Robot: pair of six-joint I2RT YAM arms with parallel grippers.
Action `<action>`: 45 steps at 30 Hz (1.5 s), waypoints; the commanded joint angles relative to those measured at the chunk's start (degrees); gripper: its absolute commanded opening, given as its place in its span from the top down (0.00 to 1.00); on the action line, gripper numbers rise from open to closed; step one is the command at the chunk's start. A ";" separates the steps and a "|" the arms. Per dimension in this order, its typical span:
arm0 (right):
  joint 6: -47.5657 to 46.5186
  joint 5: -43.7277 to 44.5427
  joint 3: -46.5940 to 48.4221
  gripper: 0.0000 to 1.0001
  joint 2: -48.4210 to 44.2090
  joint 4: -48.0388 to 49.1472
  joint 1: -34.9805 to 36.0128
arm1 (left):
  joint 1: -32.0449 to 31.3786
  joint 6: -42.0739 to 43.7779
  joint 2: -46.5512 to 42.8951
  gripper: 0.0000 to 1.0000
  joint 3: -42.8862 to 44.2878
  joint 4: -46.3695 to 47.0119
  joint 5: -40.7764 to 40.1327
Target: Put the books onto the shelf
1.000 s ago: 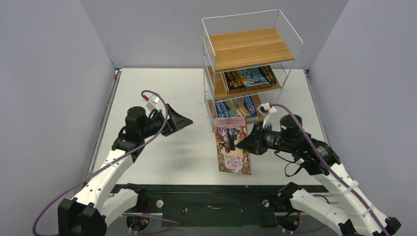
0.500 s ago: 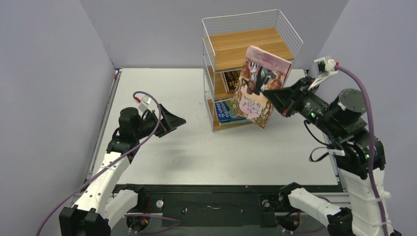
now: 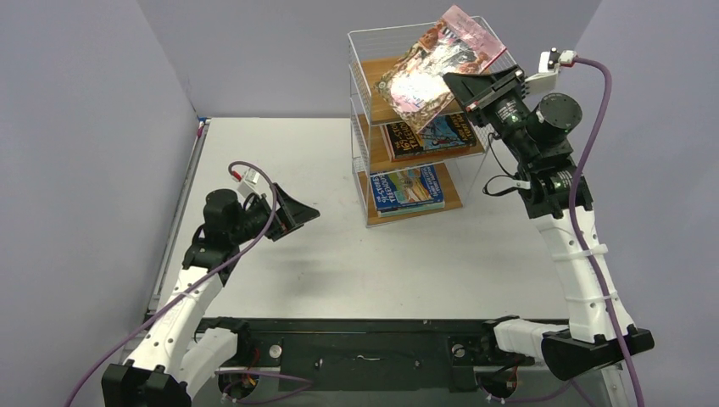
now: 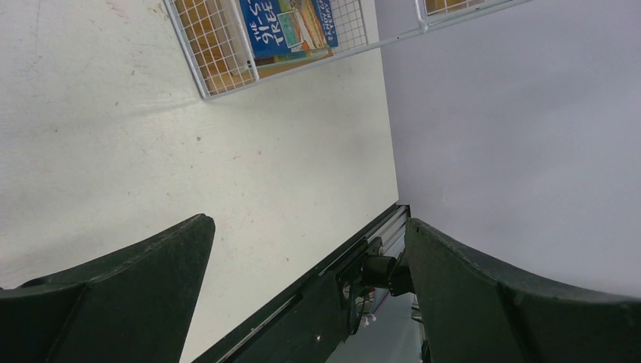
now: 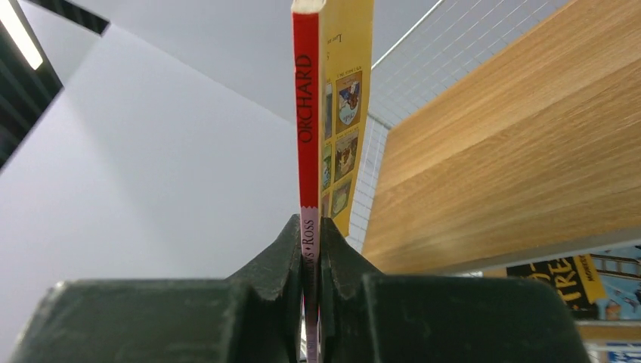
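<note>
My right gripper (image 3: 462,85) is shut on a pink book (image 3: 437,68), holding it tilted in the air above the top board of the white wire shelf (image 3: 500,55). In the right wrist view the jaws pinch the pink book (image 5: 306,91) by its red and pink spine, with the shelf's top board (image 5: 514,151) to the right. A dark book (image 3: 432,136) lies on the middle board and a blue book (image 3: 407,188) on the bottom board. My left gripper (image 3: 307,212) hangs open and empty over the table, left of the shelf. The blue book (image 4: 291,26) shows in the left wrist view.
Grey walls close in the white table (image 3: 339,246) on three sides. A black rail (image 3: 365,339) runs along the near edge between the arm bases.
My right arm has swung the pink book up from in front of the shelf to above its top tier. The left arm has barely moved.
</note>
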 commanded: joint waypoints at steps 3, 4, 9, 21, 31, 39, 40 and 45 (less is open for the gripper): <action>13.58 10.67 -4.55 1.00 -0.49 12.79 0.41 | 0.44 1.31 -1.51 0.04 -0.25 -0.06 1.16; 15.18 11.88 -6.47 1.00 -0.71 12.99 0.67 | 0.45 1.26 -1.51 0.04 -0.31 -0.07 1.10; 17.98 19.99 -11.96 1.00 -2.43 12.62 2.38 | 0.46 1.37 -1.20 0.04 -0.47 -0.22 0.84; 22.37 24.89 -16.56 0.97 -4.99 5.83 2.67 | 0.46 1.08 -0.02 0.04 -0.59 0.11 0.63; 22.13 19.75 -16.35 0.41 -5.06 4.56 2.18 | 0.41 0.54 1.30 0.04 -0.65 1.43 1.37; 21.67 16.23 -18.37 0.31 -5.79 3.63 2.16 | 0.46 0.68 1.60 0.04 -0.87 1.50 1.33; 21.20 15.90 -18.82 0.28 -6.05 3.58 2.20 | 0.46 0.71 1.62 0.04 -0.93 1.59 1.34; 19.74 13.49 -20.56 0.25 -6.79 4.06 1.90 | 0.41 0.67 1.84 0.04 -1.22 1.82 1.27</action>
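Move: The right hand grips the pink book by its edge; the middle of the top shelf it goes to lies about 8 cm ahead, 3 cm to the left and 12 cm below. The black treehouse book on the middle shelf is also some 8 cm ahead and 3 cm left, but roughly 27 cm down. From the idle left hand the top shelf's middle lies about 19 cm ahead, 25 cm right and 18 cm higher. Forward and some 10 cm down, the right hand lowers the pink book onto the top shelf and opens. ##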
